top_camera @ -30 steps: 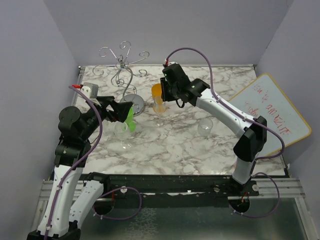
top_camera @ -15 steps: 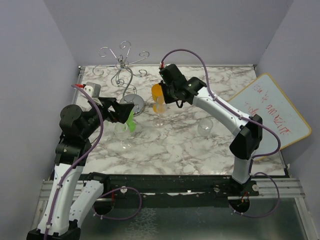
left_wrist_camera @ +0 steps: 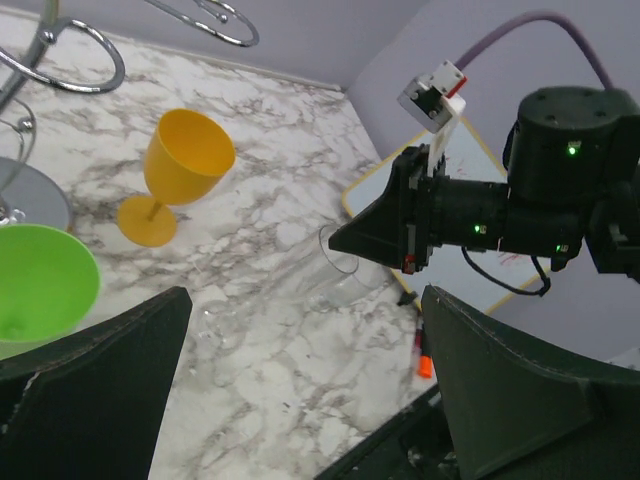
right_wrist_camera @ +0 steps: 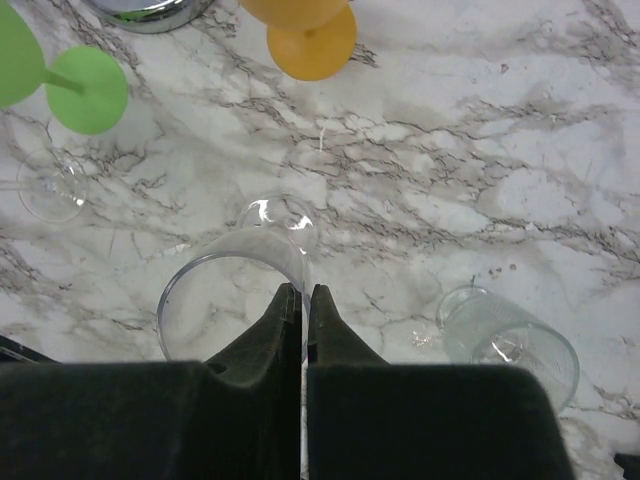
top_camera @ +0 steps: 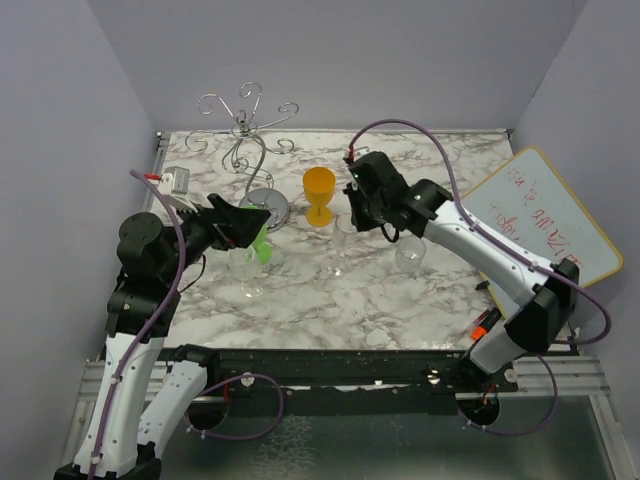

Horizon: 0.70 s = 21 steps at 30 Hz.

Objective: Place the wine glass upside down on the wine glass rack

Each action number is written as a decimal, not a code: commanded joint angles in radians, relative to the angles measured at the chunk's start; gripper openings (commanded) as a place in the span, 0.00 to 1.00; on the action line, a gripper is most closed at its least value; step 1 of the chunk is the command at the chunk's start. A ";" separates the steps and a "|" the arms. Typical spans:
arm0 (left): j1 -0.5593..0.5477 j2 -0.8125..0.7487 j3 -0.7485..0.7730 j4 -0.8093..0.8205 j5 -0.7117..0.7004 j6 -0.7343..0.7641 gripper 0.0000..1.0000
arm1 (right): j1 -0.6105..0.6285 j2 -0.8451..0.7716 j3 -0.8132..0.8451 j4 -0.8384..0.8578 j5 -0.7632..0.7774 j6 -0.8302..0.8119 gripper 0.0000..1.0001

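My right gripper is shut on the rim of a clear wine glass, one finger inside the bowl and one outside. The top view shows this gripper just right of the yellow glass, and the clear wine glass leans below it. The silver wine glass rack stands at the back left on its round base. My left gripper is open and holds nothing, in front of the rack beside a green glass.
A yellow plastic glass stands upright right of the rack base. One clear glass is near the green one and another stands at the right. A whiteboard leans at the right edge, with an orange-capped marker by it.
My right arm has swung right, away from the yellow glass, and its jaws have closed on the clear glass's rim. The left arm has barely moved.
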 commanded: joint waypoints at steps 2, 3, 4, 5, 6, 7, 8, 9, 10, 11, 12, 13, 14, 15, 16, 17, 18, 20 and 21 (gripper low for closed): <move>0.005 -0.004 -0.031 -0.009 0.044 -0.306 0.99 | 0.010 -0.216 -0.170 0.164 0.034 0.006 0.00; 0.005 0.002 -0.030 -0.003 0.061 -0.313 0.99 | 0.010 -0.251 -0.201 0.186 0.056 0.011 0.01; 0.005 0.015 -0.017 -0.003 0.084 -0.309 0.99 | 0.011 -0.288 -0.232 0.210 0.075 0.014 0.01; 0.005 0.033 -0.006 -0.004 0.097 -0.312 0.99 | 0.010 -0.320 -0.261 0.238 0.099 0.015 0.01; 0.005 0.041 0.002 -0.002 0.101 -0.320 0.99 | 0.010 -0.356 -0.288 0.263 0.123 0.020 0.01; 0.006 0.050 0.011 -0.002 0.098 -0.326 0.99 | 0.010 -0.390 -0.316 0.296 0.145 0.022 0.01; 0.005 0.063 0.017 0.000 0.098 -0.331 0.99 | 0.010 -0.423 -0.342 0.331 0.166 0.024 0.01; 0.004 0.078 0.023 0.002 0.101 -0.339 0.99 | 0.010 -0.455 -0.367 0.363 0.187 0.027 0.01; 0.003 0.094 0.028 0.006 0.105 -0.351 0.99 | 0.011 -0.483 -0.390 0.395 0.215 0.033 0.01; -0.002 0.110 0.029 0.022 0.110 -0.368 0.99 | 0.010 -0.511 -0.408 0.425 0.244 0.040 0.01; -0.012 0.126 0.026 0.046 0.113 -0.386 0.99 | 0.009 -0.534 -0.426 0.445 0.271 0.045 0.01; -0.027 0.139 0.024 0.076 0.108 -0.407 0.99 | 0.010 -0.553 -0.439 0.458 0.303 0.049 0.00; -0.051 0.154 0.023 0.109 0.096 -0.427 0.99 | 0.010 -0.568 -0.449 0.461 0.335 0.059 0.00; -0.080 0.173 0.027 0.141 0.080 -0.444 0.99 | 0.009 -0.582 -0.457 0.465 0.369 0.065 0.00; -0.119 0.193 0.036 0.170 0.057 -0.456 0.99 | 0.009 -0.596 -0.462 0.468 0.398 0.068 0.00; -0.182 0.220 0.056 0.189 0.027 -0.460 0.99 | 0.009 -0.608 -0.467 0.472 0.425 0.072 0.01; -0.232 0.250 0.078 0.203 -0.006 -0.458 0.99 | 0.009 -0.623 -0.473 0.482 0.447 0.076 0.01; -0.328 0.318 0.130 0.222 -0.072 -0.463 0.99 | 0.010 -0.652 -0.483 0.518 0.474 0.076 0.01; -0.366 0.346 0.152 0.235 -0.097 -0.470 0.99 | 0.010 -0.668 -0.488 0.539 0.485 0.074 0.01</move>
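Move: The right hand already pinches the clear wine glass at its rim, the glass's middle about 8 cm below and 1 cm left, roughly level forward. From there the orange goblet stands about 12 cm ahead and 4 left, the rack some 13 ahead and 15 left, and the clear tumbler level ahead and 14 right. From the open left hand, the held wine glass lies about 8 cm ahead, 13 right and 22 below. Right hand lifts the still-pinched glass about 10 cm up and right, tipping upward; open left follows 8 cm right. ##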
